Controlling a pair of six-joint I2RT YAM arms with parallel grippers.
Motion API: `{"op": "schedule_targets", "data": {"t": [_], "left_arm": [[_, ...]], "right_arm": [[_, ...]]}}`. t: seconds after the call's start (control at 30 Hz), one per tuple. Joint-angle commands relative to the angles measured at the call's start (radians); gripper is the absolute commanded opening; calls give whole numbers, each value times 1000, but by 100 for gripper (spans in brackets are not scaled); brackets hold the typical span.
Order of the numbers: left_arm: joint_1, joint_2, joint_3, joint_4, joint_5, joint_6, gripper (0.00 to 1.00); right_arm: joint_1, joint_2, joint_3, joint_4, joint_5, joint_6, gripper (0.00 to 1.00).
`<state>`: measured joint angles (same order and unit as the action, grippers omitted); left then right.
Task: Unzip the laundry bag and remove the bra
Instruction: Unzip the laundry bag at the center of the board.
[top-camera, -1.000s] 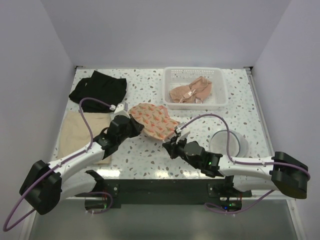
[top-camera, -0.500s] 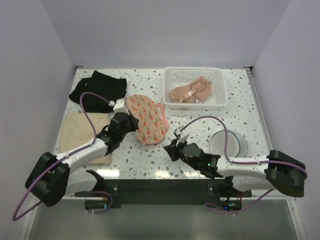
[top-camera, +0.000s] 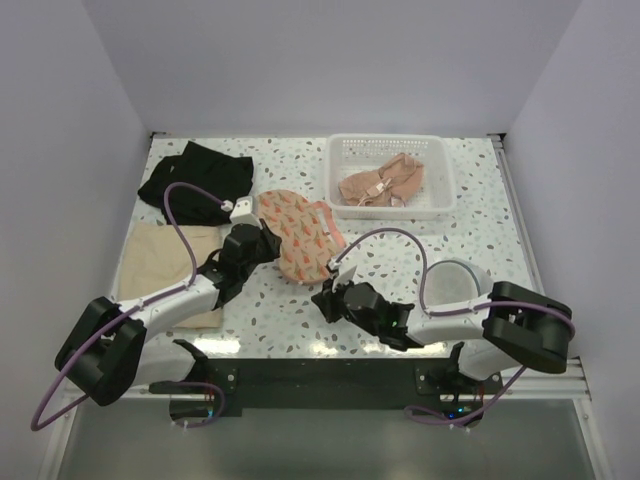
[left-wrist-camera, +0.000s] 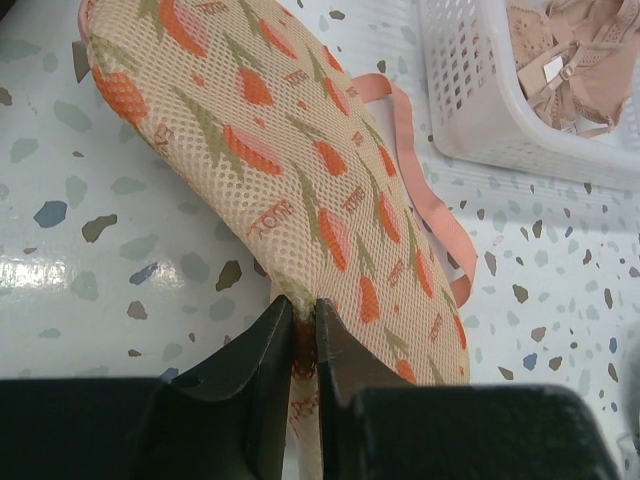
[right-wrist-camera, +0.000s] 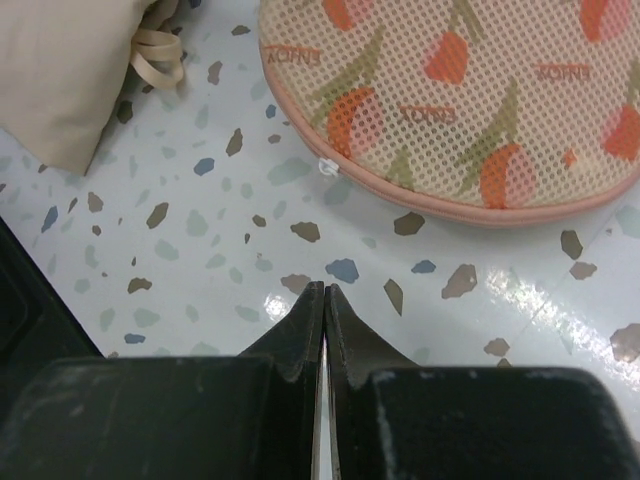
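Note:
The laundry bag (top-camera: 300, 234) is a round peach mesh pouch with an orange print and a pink strap (left-wrist-camera: 441, 216), lying left of the table's middle. My left gripper (top-camera: 270, 241) is shut on the bag's left edge, with mesh pinched between its jaws (left-wrist-camera: 305, 316). My right gripper (top-camera: 324, 301) is shut and empty, low over bare table just in front of the bag (right-wrist-camera: 460, 90). A small clear tab (right-wrist-camera: 325, 165) sits on the bag's pink rim. A beige bra (top-camera: 380, 184) lies in the white basket (top-camera: 443, 196). What is inside the bag does not show.
A black garment (top-camera: 195, 175) lies at the back left. A folded beige cloth (top-camera: 160, 265) lies along the left edge, also in the right wrist view (right-wrist-camera: 70, 70). A round grey dish (top-camera: 455, 285) sits at the right, beside the right arm.
The bag has moved left and back with the left gripper. The right gripper no longer touches the bag and has shifted left and nearer to the front edge.

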<state>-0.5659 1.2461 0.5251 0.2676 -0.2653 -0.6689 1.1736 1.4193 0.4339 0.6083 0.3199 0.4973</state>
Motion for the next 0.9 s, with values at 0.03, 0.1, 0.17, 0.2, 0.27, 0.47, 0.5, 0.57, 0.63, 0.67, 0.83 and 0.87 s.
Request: {"op": "schedule_targets", "data": {"t": [0.03, 0.1, 0.17, 0.2, 0.27, 0.47, 0.5, 0.57, 0.63, 0.67, 0.83, 0.87], "left_arm": [[0, -10, -2, 38, -3, 5, 20], [0, -10, 1, 38, 3, 2, 20], [0, -11, 3, 36, 3, 2, 20], [0, -10, 6, 35, 3, 2, 20], [0, -10, 6, 30, 0, 5, 20], [0, -10, 9, 24, 1, 2, 20], [0, -11, 9, 22, 1, 2, 20], [-2, -11, 9, 22, 5, 0, 20], [0, -13, 9, 21, 6, 0, 20], [0, -16, 6, 19, 8, -1, 20], [0, -22, 1, 18, 5, -5, 20], [0, -25, -2, 18, 3, -5, 20]], "right_arm": [[8, 46, 85, 68, 21, -31, 27], [8, 75, 107, 73, 19, -40, 36], [8, 93, 123, 73, 15, -43, 44], [8, 111, 134, 74, 12, -43, 46], [8, 125, 141, 76, 11, -39, 47], [8, 176, 167, 91, 50, -43, 48], [8, 182, 175, 90, 68, -46, 48], [8, 194, 178, 93, 88, -48, 48], [8, 210, 178, 108, 120, -54, 50], [8, 214, 181, 113, 134, -62, 50], [8, 250, 216, 94, 188, -83, 55], [8, 257, 218, 93, 195, -83, 55]]}}
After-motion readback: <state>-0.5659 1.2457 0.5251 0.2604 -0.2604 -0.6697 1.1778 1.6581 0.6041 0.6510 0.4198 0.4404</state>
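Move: The white zip tab on the laundry bag's near edge lies about 5 cm ahead of my right hand, 4 cm to its left and roughly 3 cm lower. From that hand, the middle of the cream cloth is some 32 cm left and 5 cm ahead, and the white basket 28 cm ahead and 18 cm right. From my left hand, the tab is about 10 cm back, 6 cm right and 5 cm below. My right fingers, shut until now, spread to about half open as the hand heads left and forward towards the zip tab. It rises barely at first, then the leftward travel fades and it eases on forward and down, ending some 5 cm along with the tab showing between the fingertips. My left hand stays put, a gathered fold of the bag still between its slightly parted fingers. ##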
